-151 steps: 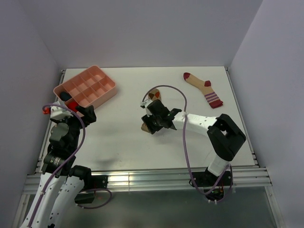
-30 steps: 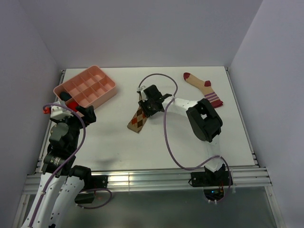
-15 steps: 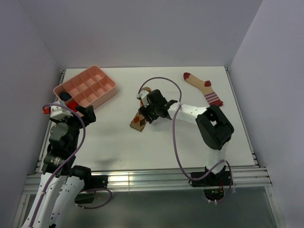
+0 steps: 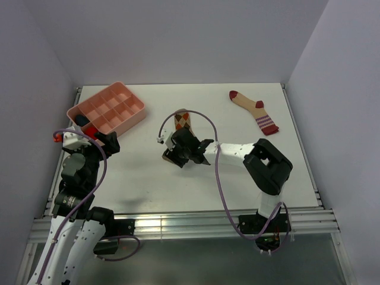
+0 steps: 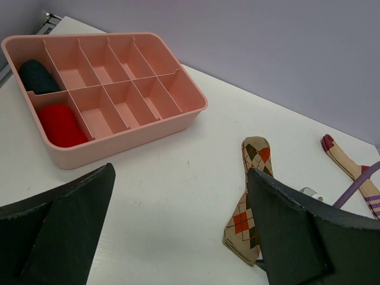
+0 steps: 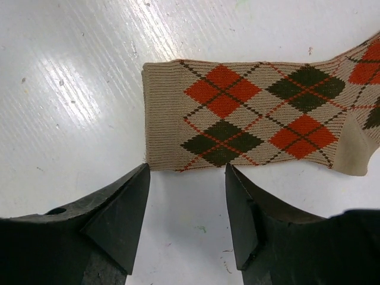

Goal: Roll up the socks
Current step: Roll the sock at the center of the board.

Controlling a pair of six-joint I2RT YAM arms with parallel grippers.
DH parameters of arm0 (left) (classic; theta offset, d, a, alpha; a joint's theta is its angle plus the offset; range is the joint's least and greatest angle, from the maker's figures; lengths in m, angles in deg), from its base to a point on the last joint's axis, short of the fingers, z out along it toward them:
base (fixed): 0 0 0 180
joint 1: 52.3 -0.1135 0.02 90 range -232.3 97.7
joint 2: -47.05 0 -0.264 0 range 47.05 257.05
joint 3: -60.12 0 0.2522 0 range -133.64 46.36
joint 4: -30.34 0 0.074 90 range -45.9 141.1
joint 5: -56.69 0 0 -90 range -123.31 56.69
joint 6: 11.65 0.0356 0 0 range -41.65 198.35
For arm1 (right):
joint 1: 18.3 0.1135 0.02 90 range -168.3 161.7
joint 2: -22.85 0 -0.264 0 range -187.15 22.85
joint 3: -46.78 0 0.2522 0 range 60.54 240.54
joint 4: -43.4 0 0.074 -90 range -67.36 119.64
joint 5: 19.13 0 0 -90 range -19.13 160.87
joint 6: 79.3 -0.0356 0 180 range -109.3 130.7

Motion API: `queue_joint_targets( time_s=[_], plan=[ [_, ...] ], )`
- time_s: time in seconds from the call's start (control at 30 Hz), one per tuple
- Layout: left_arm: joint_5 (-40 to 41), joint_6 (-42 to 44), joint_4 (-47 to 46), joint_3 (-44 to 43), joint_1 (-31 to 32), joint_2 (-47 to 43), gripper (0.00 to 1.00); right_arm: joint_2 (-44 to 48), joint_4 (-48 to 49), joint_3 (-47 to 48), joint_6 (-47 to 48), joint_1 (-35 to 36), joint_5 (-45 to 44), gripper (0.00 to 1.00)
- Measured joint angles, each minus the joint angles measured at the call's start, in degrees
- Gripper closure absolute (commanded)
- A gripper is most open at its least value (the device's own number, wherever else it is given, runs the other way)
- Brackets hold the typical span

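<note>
The argyle sock [image 6: 255,119] lies flat and stretched out on the table, and its cuff end points toward the arms [image 4: 172,155]. My right gripper [image 6: 187,172] hovers low at that cuff end, open, both fingertips just off the sock's long edge with only bare table between them. The left wrist view shows the same argyle sock [image 5: 252,190] partly behind my right finger. The tan sock with the red toe and striped cuff [image 4: 255,110] lies flat at the far right, apart from both grippers. My left gripper [image 4: 104,138] stays wide open and empty near the tray.
A pink divided tray [image 4: 133,116] stands at the far left. It holds a dark bundle [image 5: 37,77] and a red bundle [image 5: 59,124] in two left compartments. The right arm's purple cable [image 4: 205,122] arcs over the argyle sock.
My right gripper has slid a little to the left, to the argyle sock's cuff. The sock's toe end now shows. The left arm has not moved.
</note>
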Motion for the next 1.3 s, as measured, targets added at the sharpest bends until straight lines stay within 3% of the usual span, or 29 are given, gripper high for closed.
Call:
queue_joint_targets(
  time_s=[0.93, 1.13, 1.23, 1.3],
  plan=[
    [0.0, 0.0, 0.0, 0.0, 0.0, -0.1, 0.01, -5.2, 4.9, 0.0, 0.5, 2.9, -2.8, 0.45],
    [0.0, 0.0, 0.0, 0.0, 0.0, -0.1, 0.00, -5.5, 6.1, -0.1, -0.7, 2.9, -5.2, 0.57],
    [0.0, 0.0, 0.0, 0.0, 0.0, -0.1, 0.00, -5.6, 6.3, -0.4, -1.1, 2.9, -6.3, 0.69],
    [0.0, 0.0, 0.0, 0.0, 0.0, -0.1, 0.01, -5.6, 6.5, -0.5, -1.1, 2.9, -6.8, 0.84]
  ],
)
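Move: The argyle sock's cuff lies just past my right fingertips, about 2 cm ahead, 3 cm to the left and 3 cm below. Its foot stretches away on the board, some 18 cm ahead and 5 cm to the right of that hand. The pink divided tray stands roughly 20 cm ahead and 30 cm left, the striped sock about 22 cm ahead and 36 cm right. From my left hand the cuff is some 6 cm ahead, 20 cm right and 26 cm below. I lower my half-open right fingers by about 3 cm to the near side of the argyle sock's cuff, first easing back and left some 1.5 cm each, then coming forward again about 2 cm. Down at the board, I close them from roughly 60 to 25 percent open and pinch the cuff's end between the tips. ##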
